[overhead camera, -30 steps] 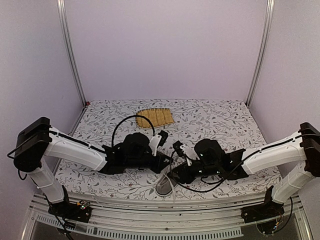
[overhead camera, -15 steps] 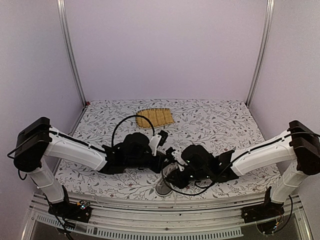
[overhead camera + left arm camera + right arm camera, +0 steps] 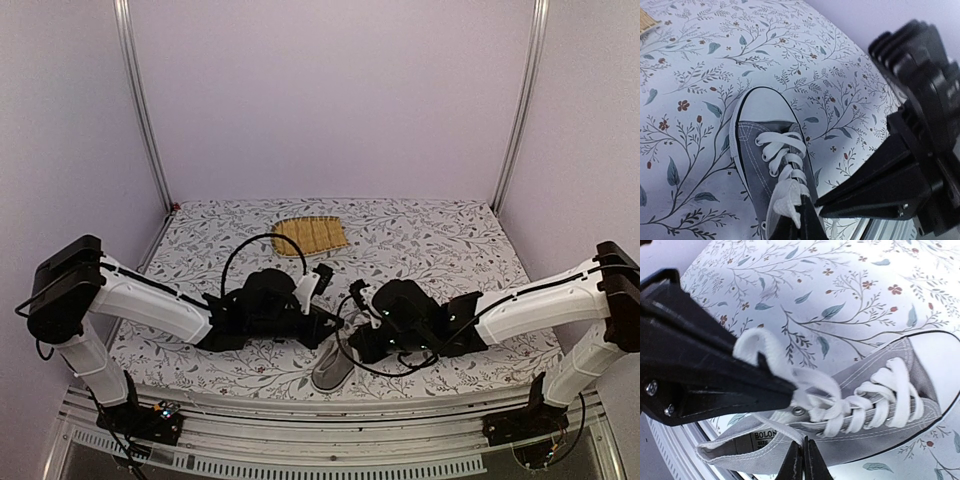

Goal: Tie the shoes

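Observation:
A small grey sneaker (image 3: pixel 331 371) with a white toe cap lies near the table's front edge, between both arms. In the left wrist view the shoe (image 3: pixel 757 150) points its toe away, and my left gripper (image 3: pixel 801 214) is shut on a bunched loop of white lace (image 3: pixel 785 197) above the tongue. In the right wrist view my right gripper (image 3: pixel 803 449) is shut on a thin lace strand (image 3: pixel 771 422) that runs across the shoe's (image 3: pixel 865 445) open collar. The left gripper's black fingers (image 3: pixel 715 385) cross this view and hold the lace loop (image 3: pixel 756 342) up.
A yellow woven mat (image 3: pixel 311 235) lies at the back of the floral tablecloth. A black cable (image 3: pixel 243 252) arcs above the left arm. The table's front rail (image 3: pixel 320 405) runs just below the shoe.
The right gripper's jaws have closed onto the lace strand. The right arm swung in toward the shoe, then eased back to the right. The left gripper stayed shut on the loop.

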### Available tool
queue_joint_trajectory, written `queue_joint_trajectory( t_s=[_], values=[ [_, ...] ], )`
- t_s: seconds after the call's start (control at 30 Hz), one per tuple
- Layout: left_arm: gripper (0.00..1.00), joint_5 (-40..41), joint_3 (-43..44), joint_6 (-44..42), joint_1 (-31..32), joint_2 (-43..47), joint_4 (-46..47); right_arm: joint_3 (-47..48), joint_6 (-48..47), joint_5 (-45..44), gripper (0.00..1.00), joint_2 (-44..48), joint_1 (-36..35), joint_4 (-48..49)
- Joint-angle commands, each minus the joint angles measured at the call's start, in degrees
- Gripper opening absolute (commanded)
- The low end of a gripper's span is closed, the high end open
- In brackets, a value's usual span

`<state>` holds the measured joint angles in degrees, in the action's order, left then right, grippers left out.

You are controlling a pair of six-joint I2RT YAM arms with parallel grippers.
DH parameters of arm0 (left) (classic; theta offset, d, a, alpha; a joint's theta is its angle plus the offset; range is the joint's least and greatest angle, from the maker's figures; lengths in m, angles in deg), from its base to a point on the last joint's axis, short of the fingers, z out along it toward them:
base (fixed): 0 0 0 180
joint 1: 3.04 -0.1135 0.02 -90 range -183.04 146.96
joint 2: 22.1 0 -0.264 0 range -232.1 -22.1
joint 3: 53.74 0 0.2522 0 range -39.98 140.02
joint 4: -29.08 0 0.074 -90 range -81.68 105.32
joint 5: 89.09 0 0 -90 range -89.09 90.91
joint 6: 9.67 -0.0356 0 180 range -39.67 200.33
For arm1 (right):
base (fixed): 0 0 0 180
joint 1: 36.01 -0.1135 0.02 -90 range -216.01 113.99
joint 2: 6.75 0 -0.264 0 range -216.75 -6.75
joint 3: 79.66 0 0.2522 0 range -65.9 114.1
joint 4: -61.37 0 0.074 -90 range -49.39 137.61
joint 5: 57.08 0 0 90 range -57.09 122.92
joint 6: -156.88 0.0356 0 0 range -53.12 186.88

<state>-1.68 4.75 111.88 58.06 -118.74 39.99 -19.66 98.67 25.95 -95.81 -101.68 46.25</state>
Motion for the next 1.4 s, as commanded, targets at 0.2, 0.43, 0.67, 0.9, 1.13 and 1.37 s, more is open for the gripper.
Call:
queue_joint_trajectory(
  t_s=[0.2, 0.43, 0.67, 0.9, 1.13, 1.37],
  values=[
    [0.00, -1.65, -1.52, -0.34, -0.80, 1.40, 4.13, -0.22, 1.07, -2.21, 0.02, 4.57, 5.92, -3.81],
    [0.00, -3.59, -2.82, -0.56, -0.81, 0.83, 6.30, 1.76, -2.60, 0.90, 0.02, 3.25, 5.99, -1.22],
    [0.00, -6.53, -6.33, -2.82, -0.65, 1.60, 8.63, 2.38, -4.18, 5.01, 0.02, 1.36, 5.95, 0.08],
    [0.00, -7.84, -9.18, -5.78, 1.16, 2.94, 7.70, 0.16, -2.70, 6.51, 0.02, 2.07, 5.95, -1.09],
    [0.00, -6.94, -9.66, -6.88, 2.32, 3.74, 5.70, -1.87, 0.23, 6.63, 0.02, 2.14, 5.90, -3.38],
    [0.09, -6.43, -9.43, -7.76, 3.32, 4.63, 2.95, -3.29, 1.75, 6.50, 0.02, 3.26, 5.90, -3.45]
  ],
)
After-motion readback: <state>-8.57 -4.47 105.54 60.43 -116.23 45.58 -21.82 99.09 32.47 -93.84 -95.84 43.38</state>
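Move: The crossing of the white laces on the shoe lies about 3 cm back, 1 cm right and 4 cm below the left hand, which already pinches a lace. From the right hand, also shut on a lace, it is about 2 cm ahead, 2 cm left and 2 cm lower. From the right hand the toe is some 8 cm ahead and 7 cm right; from the left hand the heel is roughly 11 cm back and 4 cm left. The laces are drawn apart over the shoe's ankle opening: the left hand, keeping its pinch, goes back about 5 cm towards the heel, sinking a little and turning some 10 degrees clockwise. The right hand, fingers still shut on its strand, first sweeps forward and right 4–5 cm, drifts back and left, then sinks and edges right. ##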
